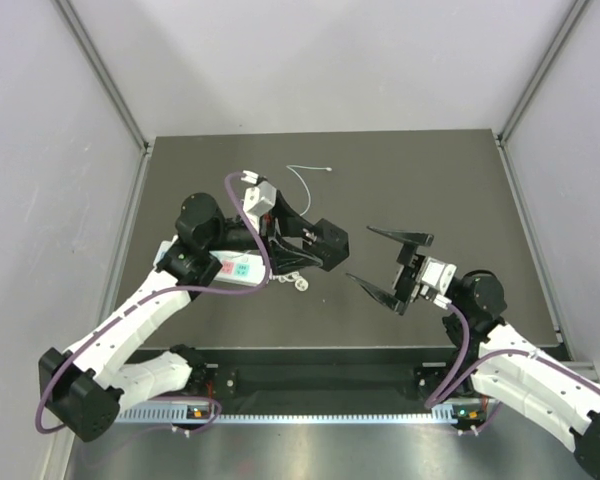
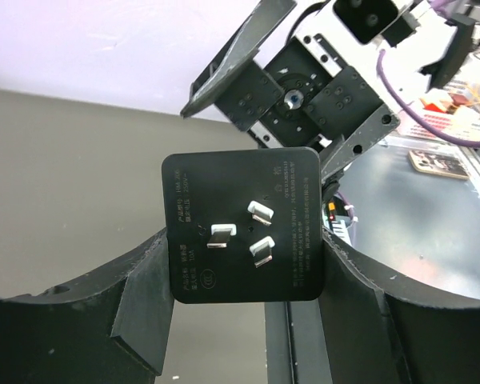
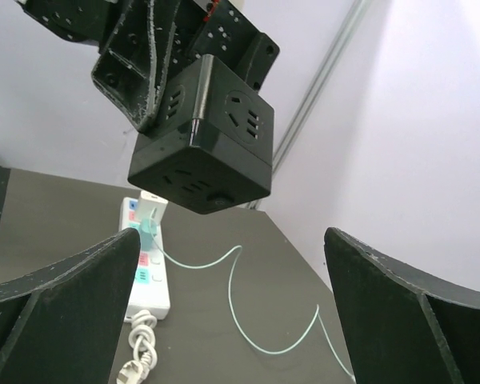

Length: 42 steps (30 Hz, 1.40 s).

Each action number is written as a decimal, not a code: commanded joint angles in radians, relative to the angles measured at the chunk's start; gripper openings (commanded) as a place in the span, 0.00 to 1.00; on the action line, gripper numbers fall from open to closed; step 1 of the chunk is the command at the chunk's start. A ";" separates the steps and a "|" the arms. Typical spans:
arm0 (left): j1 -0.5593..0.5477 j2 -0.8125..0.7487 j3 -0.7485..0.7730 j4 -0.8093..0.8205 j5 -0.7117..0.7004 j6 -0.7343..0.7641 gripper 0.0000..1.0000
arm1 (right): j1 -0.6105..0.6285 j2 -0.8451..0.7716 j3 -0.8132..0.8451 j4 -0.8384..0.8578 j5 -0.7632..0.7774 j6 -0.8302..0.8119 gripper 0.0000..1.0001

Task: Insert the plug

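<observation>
The plug [image 2: 244, 224] is a small black cube, and its face with three metal prongs looks straight at the left wrist camera. My left gripper [image 2: 246, 240] is shut on it, one finger on each side, and holds it above the table [image 1: 325, 243]. In the right wrist view the plug [image 3: 208, 152] hangs high up between the left gripper's fingers [image 3: 136, 72], socket faces showing. My right gripper [image 1: 358, 252] stands wide open just right of the plug, pointing at it, with nothing between its fingers [image 3: 72, 296].
A long white power strip [image 1: 235, 268] with pink and teal sockets lies under the left arm, its white cord [image 3: 140, 352] coiled at the near end. A thin pale wire [image 3: 240, 312] runs from a small white block [image 3: 148, 216] on the strip across the dark table [image 1: 450, 180].
</observation>
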 commanded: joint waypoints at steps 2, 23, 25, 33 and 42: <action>-0.014 0.023 -0.009 0.264 0.061 -0.093 0.00 | 0.058 -0.005 0.021 0.024 0.053 -0.035 0.97; -0.060 0.059 -0.063 0.547 -0.342 -0.759 0.00 | 0.176 -0.004 0.108 0.054 0.285 -0.248 0.95; -0.060 0.050 -0.083 0.564 -0.370 -0.812 0.00 | 0.176 0.016 0.124 0.042 0.278 -0.285 0.95; -0.058 0.079 -0.038 0.536 -0.361 -0.963 0.00 | 0.182 0.127 0.242 0.033 0.178 -0.261 0.95; -0.058 0.069 -0.014 0.434 -0.332 -0.985 0.00 | 0.182 0.239 0.312 0.045 0.156 -0.236 0.95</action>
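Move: Held in the left gripper, the black cube plug has its middle about 2 cm to the right of that hand's point, level with it in reach and height. From the open right hand the cube lies roughly 7 cm to the left and 4 cm above, about level in reach. Some 32 cm below the left hand are the power strip, about 9 cm ahead and 20 cm left, and its coiled cord, about 6 cm ahead and 3 cm left. Lifting the cube about 6 cm, the left hand eases back slightly and then forward past its start, rolling it some 45 degrees top-forward while its fingers tip upward, then nearly stops. The right hand barely shifts at first, then rises about 7 cm and reaches left towards the cube, drifting a little forward, fingers kept wide open; the left keeps its grip. ##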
